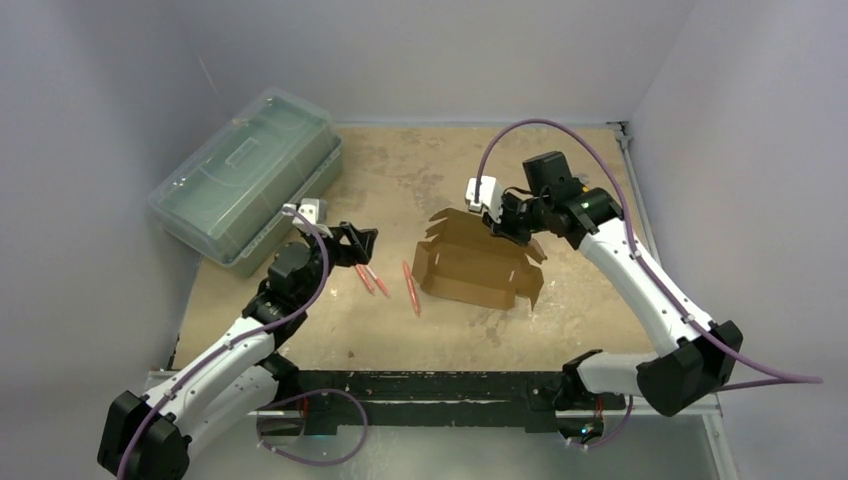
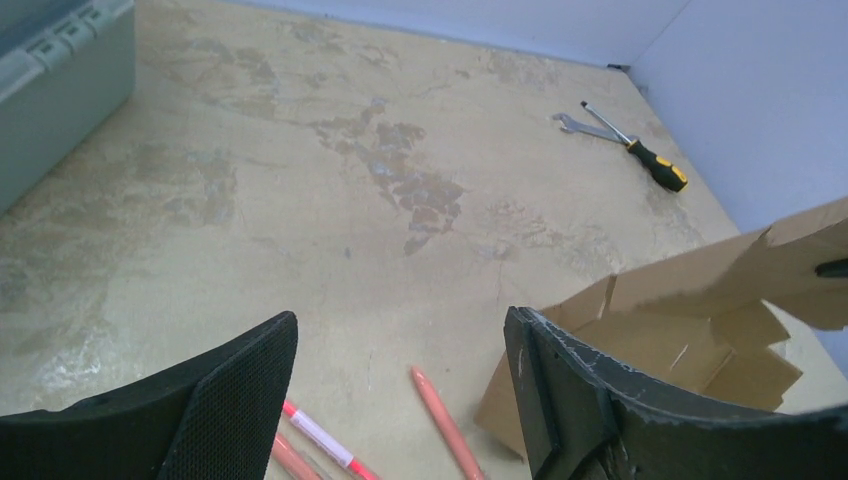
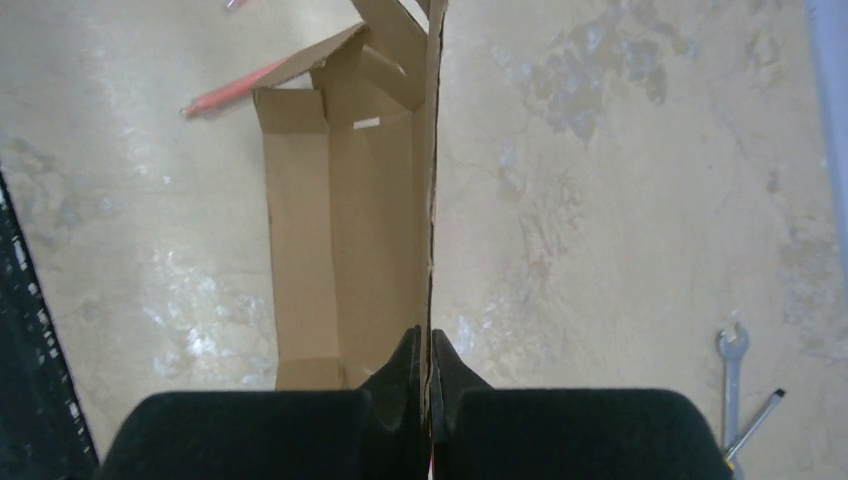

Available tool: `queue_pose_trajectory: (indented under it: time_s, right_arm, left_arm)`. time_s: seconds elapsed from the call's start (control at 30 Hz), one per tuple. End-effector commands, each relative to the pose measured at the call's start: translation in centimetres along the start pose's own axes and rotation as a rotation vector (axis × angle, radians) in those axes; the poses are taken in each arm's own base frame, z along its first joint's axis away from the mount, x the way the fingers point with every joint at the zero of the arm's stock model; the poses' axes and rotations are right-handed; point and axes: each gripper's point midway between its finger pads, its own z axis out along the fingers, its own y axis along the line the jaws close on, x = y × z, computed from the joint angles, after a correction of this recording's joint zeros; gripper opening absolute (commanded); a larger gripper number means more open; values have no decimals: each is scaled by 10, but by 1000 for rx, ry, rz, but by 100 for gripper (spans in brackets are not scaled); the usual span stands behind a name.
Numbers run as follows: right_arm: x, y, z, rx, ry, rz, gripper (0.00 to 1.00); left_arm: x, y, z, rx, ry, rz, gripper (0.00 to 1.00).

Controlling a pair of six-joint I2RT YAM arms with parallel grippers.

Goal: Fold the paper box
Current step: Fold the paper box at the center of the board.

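The paper box (image 1: 478, 268) is a brown cardboard piece, partly raised into an open tray in the middle of the table. My right gripper (image 1: 508, 226) is shut on its far upright wall, pinching the thin cardboard edge (image 3: 432, 200) between both fingertips (image 3: 408, 370). The box floor (image 3: 340, 230) lies to the left of that wall in the right wrist view. My left gripper (image 1: 362, 243) hangs open to the left of the box, above several pink pens (image 1: 378, 281), with nothing between its fingers. In the left wrist view the box (image 2: 700, 320) shows beyond the right finger (image 2: 560, 390).
A large translucent green plastic case (image 1: 247, 177) stands at the back left. A pink pen (image 1: 411, 288) lies right beside the box's left wall. A wrench (image 3: 732, 360) and a yellow-handled screwdriver (image 2: 650, 160) lie near the far right wall.
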Motion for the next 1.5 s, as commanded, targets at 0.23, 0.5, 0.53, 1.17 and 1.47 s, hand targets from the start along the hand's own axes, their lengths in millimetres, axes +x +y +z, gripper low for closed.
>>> queue_pose_trajectory:
  time_s: [0.23, 0.5, 0.53, 1.17, 1.47]
  right_arm:
    - [1, 5, -7, 37, -44, -112, 0]
    - [24, 36, 13, -91, -31, -80, 0]
    - [24, 39, 13, -104, -30, -72, 0]
    - [-17, -35, -6, 169, -54, -107, 0]
    - [-3, -45, 1, 263, -44, -186, 0]
  left_arm:
    - [17, -3, 3, 25, 41, -52, 76]
    - [40, -28, 9, 172, 140, -60, 76]
    - [44, -30, 9, 184, 156, -67, 76]
    - [105, -34, 4, 222, 364, -209, 75]
    - [107, -27, 15, 197, 355, -159, 76]
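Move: About 20 cm to the left hand's right, some 3 cm back and 6 cm lower, is the middle of the half-folded paper box. One red pen lies about 7 cm right of that hand and 1 cm ahead, a pair of pens 2 cm ahead and level sideways, all roughly 18 cm below. The right hand already pinches the box's far wall; the box's middle is about 6 cm to its left, 1 cm back and 6 cm lower. Sinking about 10 cm and swinging some 6 cm to its right and a little back, the open left hand heads over the pens towards the box's left end, fingers tipping down and turning clockwise. The right hand keeps its pinch on the far wall, carries the box back and down, then forward and up about 6 cm each, fingertips tilting up at the end. ##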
